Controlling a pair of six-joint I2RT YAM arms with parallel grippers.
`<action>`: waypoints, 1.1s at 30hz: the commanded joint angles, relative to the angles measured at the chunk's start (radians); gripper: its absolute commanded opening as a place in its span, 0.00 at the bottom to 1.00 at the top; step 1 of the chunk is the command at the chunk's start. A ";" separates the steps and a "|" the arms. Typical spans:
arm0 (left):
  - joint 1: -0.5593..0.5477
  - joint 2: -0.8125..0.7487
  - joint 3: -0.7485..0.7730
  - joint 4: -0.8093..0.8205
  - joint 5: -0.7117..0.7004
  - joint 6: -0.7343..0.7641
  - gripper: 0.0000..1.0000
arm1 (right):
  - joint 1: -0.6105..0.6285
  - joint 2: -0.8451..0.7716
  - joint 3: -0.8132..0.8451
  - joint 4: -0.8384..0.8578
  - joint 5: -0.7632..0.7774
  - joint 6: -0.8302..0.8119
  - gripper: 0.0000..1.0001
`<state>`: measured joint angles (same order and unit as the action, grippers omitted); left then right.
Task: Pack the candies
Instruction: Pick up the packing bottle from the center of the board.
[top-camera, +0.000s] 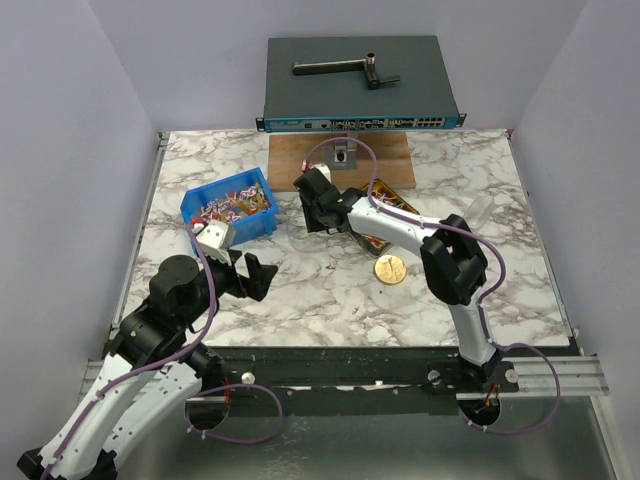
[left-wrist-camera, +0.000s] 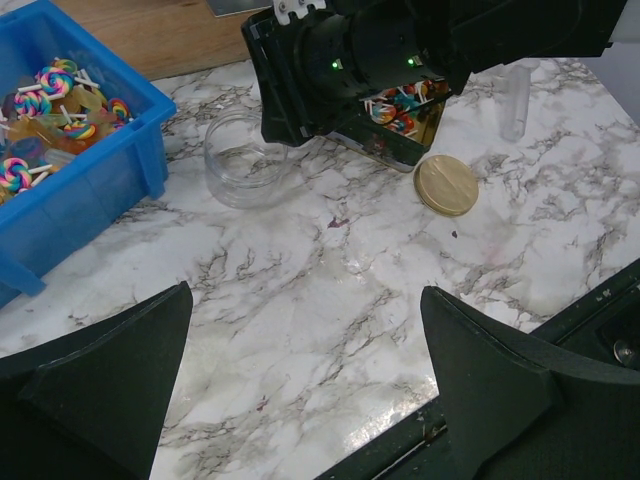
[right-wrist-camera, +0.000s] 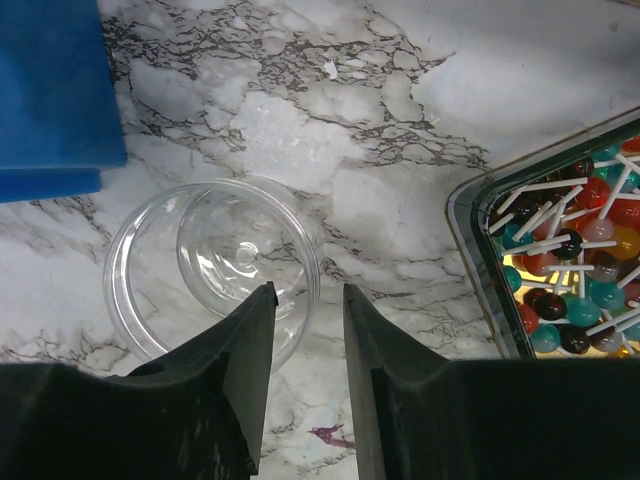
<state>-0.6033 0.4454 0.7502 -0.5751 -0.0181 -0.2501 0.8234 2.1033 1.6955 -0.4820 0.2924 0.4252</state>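
Note:
The candies (left-wrist-camera: 52, 98) fill a blue bin (top-camera: 228, 205) at the table's left. More round candies on sticks (right-wrist-camera: 570, 262) lie in a dark tin (left-wrist-camera: 405, 128) on the right. Between bin and tin stands an empty clear jar (right-wrist-camera: 205, 262), upright. My right gripper (right-wrist-camera: 307, 290) hangs over the jar's right rim, one finger above the inside and one outside. Its jaws are narrow but apart and grip nothing. From above, the right gripper (top-camera: 318, 210) hides part of the jar. My left gripper (left-wrist-camera: 305, 300) is wide open and empty over bare marble near the front edge.
A round gold lid (left-wrist-camera: 446, 184) lies flat in front of the tin. A small clear tube (left-wrist-camera: 513, 100) lies to the right of the tin. A wooden board (top-camera: 340, 160) and a network switch (top-camera: 360, 95) sit at the back.

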 joint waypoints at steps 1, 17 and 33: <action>0.005 -0.009 0.005 -0.013 0.017 0.006 0.99 | 0.004 0.046 0.044 -0.041 0.034 -0.006 0.35; 0.005 0.007 0.005 -0.013 0.017 0.008 0.99 | 0.003 0.067 0.043 -0.049 0.034 -0.005 0.12; 0.005 0.011 0.002 -0.014 0.018 0.008 0.99 | 0.040 -0.139 -0.182 -0.016 0.041 0.019 0.01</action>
<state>-0.6033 0.4519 0.7502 -0.5755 -0.0158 -0.2497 0.8368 2.0556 1.5791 -0.5030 0.3031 0.4274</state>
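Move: Just left of the right fingers stands the clear packing bottle, open end up, its middle about 4 cm left, level fore and aft, and some 4 cm below; the near side of its rim is between the parted fingertips. The candy tin lies about 12 cm right and 4 cm ahead, the blue bin 21 cm left and 6 cm ahead, the gold lid 16 cm right and 9 cm back. From the left hand the bottle is some 18 cm ahead, 9 cm right and well below. Sinking about 2 cm over the bottle's right-hand rim, the right hand shuts its half-open fingers, one inside and one outside, and pinches the thin wall. Keeping that grip, it then draws back and to the right at unchanged height, about 3 cm and speeding up, away from the blue bin. ##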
